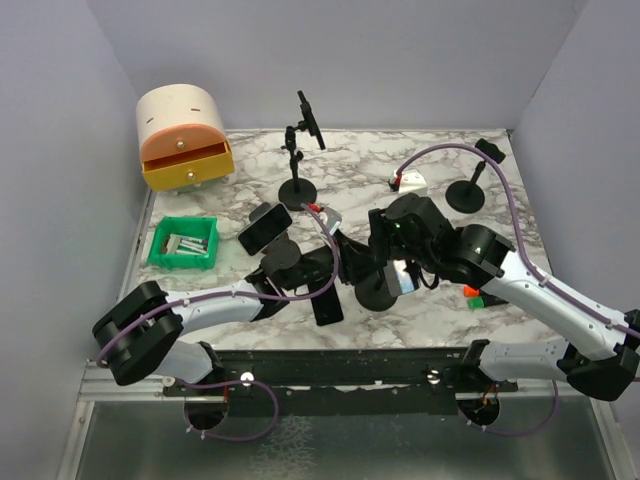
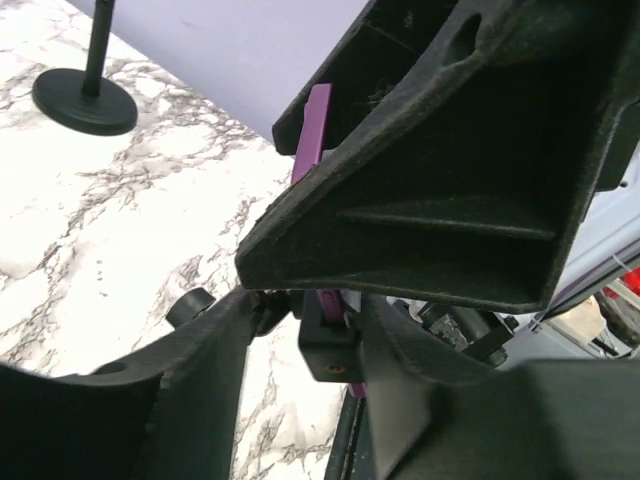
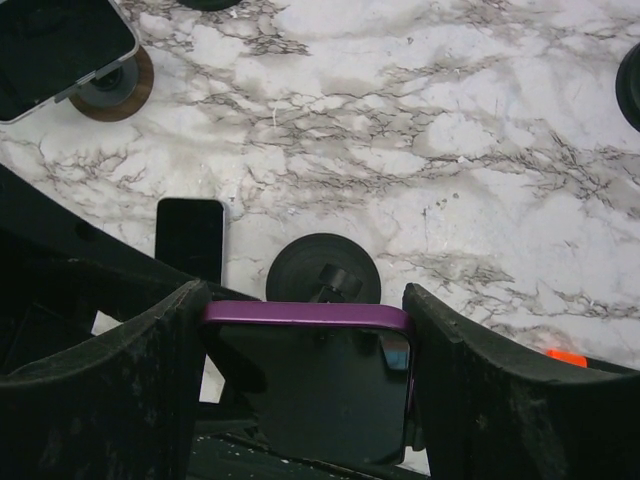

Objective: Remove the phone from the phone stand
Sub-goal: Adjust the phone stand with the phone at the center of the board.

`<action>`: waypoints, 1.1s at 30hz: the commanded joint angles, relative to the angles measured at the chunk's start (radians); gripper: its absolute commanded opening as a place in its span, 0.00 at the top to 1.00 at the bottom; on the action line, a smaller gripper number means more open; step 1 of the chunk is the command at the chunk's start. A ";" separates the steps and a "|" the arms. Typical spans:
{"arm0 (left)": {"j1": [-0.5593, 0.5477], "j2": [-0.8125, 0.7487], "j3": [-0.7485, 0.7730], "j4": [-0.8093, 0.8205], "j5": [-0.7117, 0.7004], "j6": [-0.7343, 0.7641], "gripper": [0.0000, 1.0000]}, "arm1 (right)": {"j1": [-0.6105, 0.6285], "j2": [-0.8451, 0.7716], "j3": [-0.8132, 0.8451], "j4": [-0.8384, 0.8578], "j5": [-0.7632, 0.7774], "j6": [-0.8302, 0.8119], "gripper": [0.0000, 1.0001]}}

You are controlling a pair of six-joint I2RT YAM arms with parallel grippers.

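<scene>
The phone (image 3: 320,385), dark glass with a purple rim, stands upright in the clamp of a black phone stand whose round base (image 3: 322,272) rests on the marble. My right gripper (image 3: 305,300) is shut on the phone, one finger against each long side. In the left wrist view the phone's purple edge (image 2: 315,130) rises behind the stand's clamp block (image 2: 325,345). My left gripper (image 2: 310,320) is open around that block, with a gap on its left side. In the top view both grippers meet at the table's middle, left gripper (image 1: 338,262), right gripper (image 1: 388,268).
A black phone (image 1: 327,305) lies flat near the front. Another phone (image 1: 264,228) sits tilted on a stand left of centre. Further stands stand at the back (image 1: 297,192) and right (image 1: 466,195). A green bin (image 1: 183,243) and a drawer box (image 1: 183,135) sit at the left.
</scene>
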 commanded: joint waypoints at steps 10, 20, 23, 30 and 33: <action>0.006 -0.143 -0.121 -0.057 -0.068 0.007 0.31 | 0.004 -0.053 -0.076 -0.006 0.032 0.036 0.89; -0.024 -0.137 -0.055 -0.152 -0.100 0.042 0.31 | 0.004 -0.050 -0.058 -0.002 0.044 0.099 1.00; -0.062 -0.140 -0.030 -0.226 -0.179 0.099 0.30 | 0.003 -0.042 -0.054 -0.005 0.047 0.107 1.00; -0.144 -0.145 0.027 -0.329 -0.385 0.188 0.31 | 0.005 -0.022 -0.038 -0.022 0.062 0.125 1.00; -0.199 -0.147 0.054 -0.385 -0.525 0.231 0.34 | 0.005 -0.019 -0.037 -0.023 0.072 0.136 1.00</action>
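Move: The joint behind the held phone on the phone stand lies about 3 cm to the left hand's right and 1 cm ahead, at its height. The stand's round base is some 4 cm ahead and 2 cm right of that hand, roughly 20 cm below; the flat phone lies on the table about 10 cm to its left and 2 cm ahead. From the right hand, which holds the phone's upper end, the joint is some 2 cm back and 5 cm below. Leftward first, the left hand backs off about 3 cm from the stand's joint, its already parted fingers opening wider. It then sinks to about 2 cm below its start and comes back right roughly 1.5 cm towards the joint, fingertips tipping down and swinging counter-clockwise some 10 degrees. The right hand stays, keeping its grip across the phone's edges and turning slightly. ##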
